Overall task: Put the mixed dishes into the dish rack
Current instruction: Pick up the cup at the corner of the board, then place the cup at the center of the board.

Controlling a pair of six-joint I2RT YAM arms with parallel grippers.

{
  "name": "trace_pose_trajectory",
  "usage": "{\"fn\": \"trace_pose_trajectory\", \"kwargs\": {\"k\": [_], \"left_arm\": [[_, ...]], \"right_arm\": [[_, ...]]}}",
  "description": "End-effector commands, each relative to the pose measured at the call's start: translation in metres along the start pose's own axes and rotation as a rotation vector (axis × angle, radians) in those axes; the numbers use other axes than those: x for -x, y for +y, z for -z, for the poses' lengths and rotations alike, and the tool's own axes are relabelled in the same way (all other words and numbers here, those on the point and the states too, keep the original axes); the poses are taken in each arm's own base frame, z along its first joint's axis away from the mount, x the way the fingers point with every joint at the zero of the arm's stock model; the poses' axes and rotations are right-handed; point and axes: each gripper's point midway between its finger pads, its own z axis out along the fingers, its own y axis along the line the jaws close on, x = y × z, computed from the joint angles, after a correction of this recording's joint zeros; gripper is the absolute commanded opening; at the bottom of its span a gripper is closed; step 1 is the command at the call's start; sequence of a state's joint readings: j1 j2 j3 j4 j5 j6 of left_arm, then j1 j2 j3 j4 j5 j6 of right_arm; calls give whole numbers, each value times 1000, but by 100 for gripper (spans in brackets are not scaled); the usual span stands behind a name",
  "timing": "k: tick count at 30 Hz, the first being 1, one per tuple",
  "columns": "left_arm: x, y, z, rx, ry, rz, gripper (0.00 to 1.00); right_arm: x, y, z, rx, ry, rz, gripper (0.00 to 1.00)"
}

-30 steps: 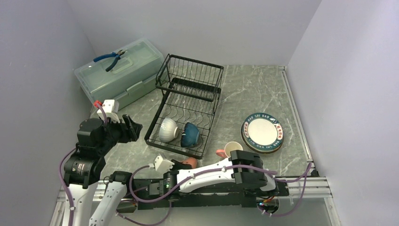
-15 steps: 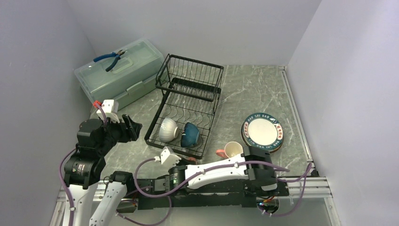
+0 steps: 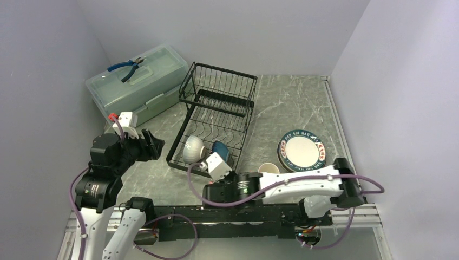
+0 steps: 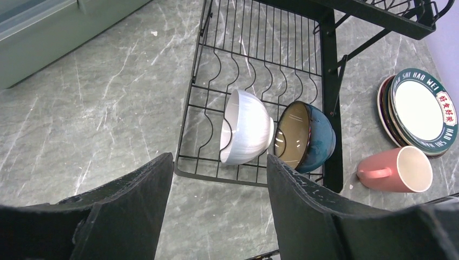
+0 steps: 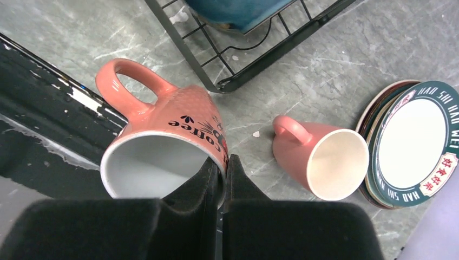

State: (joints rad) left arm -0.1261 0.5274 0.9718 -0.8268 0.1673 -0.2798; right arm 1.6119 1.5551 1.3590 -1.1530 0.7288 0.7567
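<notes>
My right gripper (image 5: pixel 222 160) is shut on the rim of a pink mug (image 5: pixel 162 122) with black "coffee" lettering, one finger inside it and one outside. The mug is tilted beside the front corner of the black wire dish rack (image 3: pixel 216 116). A second pink mug (image 3: pixel 267 171) stands upright on the table, next to a stack of plates (image 3: pixel 302 153) topped by a white plate with a teal lettered rim. A white bowl (image 4: pixel 246 134) and a teal bowl (image 4: pixel 306 135) stand on edge in the rack. My left gripper (image 4: pixel 219 162) hangs open and empty, left of the rack.
A translucent pale green lidded box (image 3: pixel 138 81) with blue-handled pliers (image 3: pixel 127 67) on it stands at the back left. Grey walls close in the table on three sides. The arms' black base rail (image 3: pixel 233 216) runs along the near edge.
The right jaws have closed on the mug's rim. The right arm has swung, its elbow going right and its wrist moving up towards the rack's front. The left arm barely moved.
</notes>
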Motion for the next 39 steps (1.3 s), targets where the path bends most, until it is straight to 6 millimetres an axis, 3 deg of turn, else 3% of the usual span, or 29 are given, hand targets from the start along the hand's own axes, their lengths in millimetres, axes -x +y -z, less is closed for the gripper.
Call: {"fn": "trace_pose_trajectory", "kwargs": {"k": [1,17,28,39], "left_arm": [[21,-12,1,-46,-55,-3,69],[29,-16,-13,-66,-5,-24,69],[38,-24,-34,-109,40,-24,69],[38,-27,-57,-133,129,-18,68]], "right_arm": [[16,-20,17,58,-54,-110,0],[35,-142,38,-54,-91,-368,0],[45,-195,6,-80,-51,-483,0],[20,-209,-51,-1,87,-570,0]]}}
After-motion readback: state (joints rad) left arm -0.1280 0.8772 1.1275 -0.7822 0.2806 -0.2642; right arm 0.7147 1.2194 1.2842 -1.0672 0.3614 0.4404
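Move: The right gripper already holds the cup by its rim; the bare counter between rack and plates lies some 17 cm ahead, 16 cm to its right and about 16 cm below. The second cup stands roughly 8 cm ahead and 17 cm right, the plate stack 17 cm ahead and 32 cm right, the blue bowl 15 cm straight ahead. From the left hand that bare counter is about 7 cm ahead, 31 cm right, 28 cm down. Keep the right fingers shut on the cup's rim and carry it forward and to the right, about 15 cm each way, lifting some 7 cm early on, past the second cup to its far side; turn the hand some 30 degrees clockwise on the way and start sinking at the end. Meanwhile ease the open, empty left gripper forward, tipping it slightly down. ##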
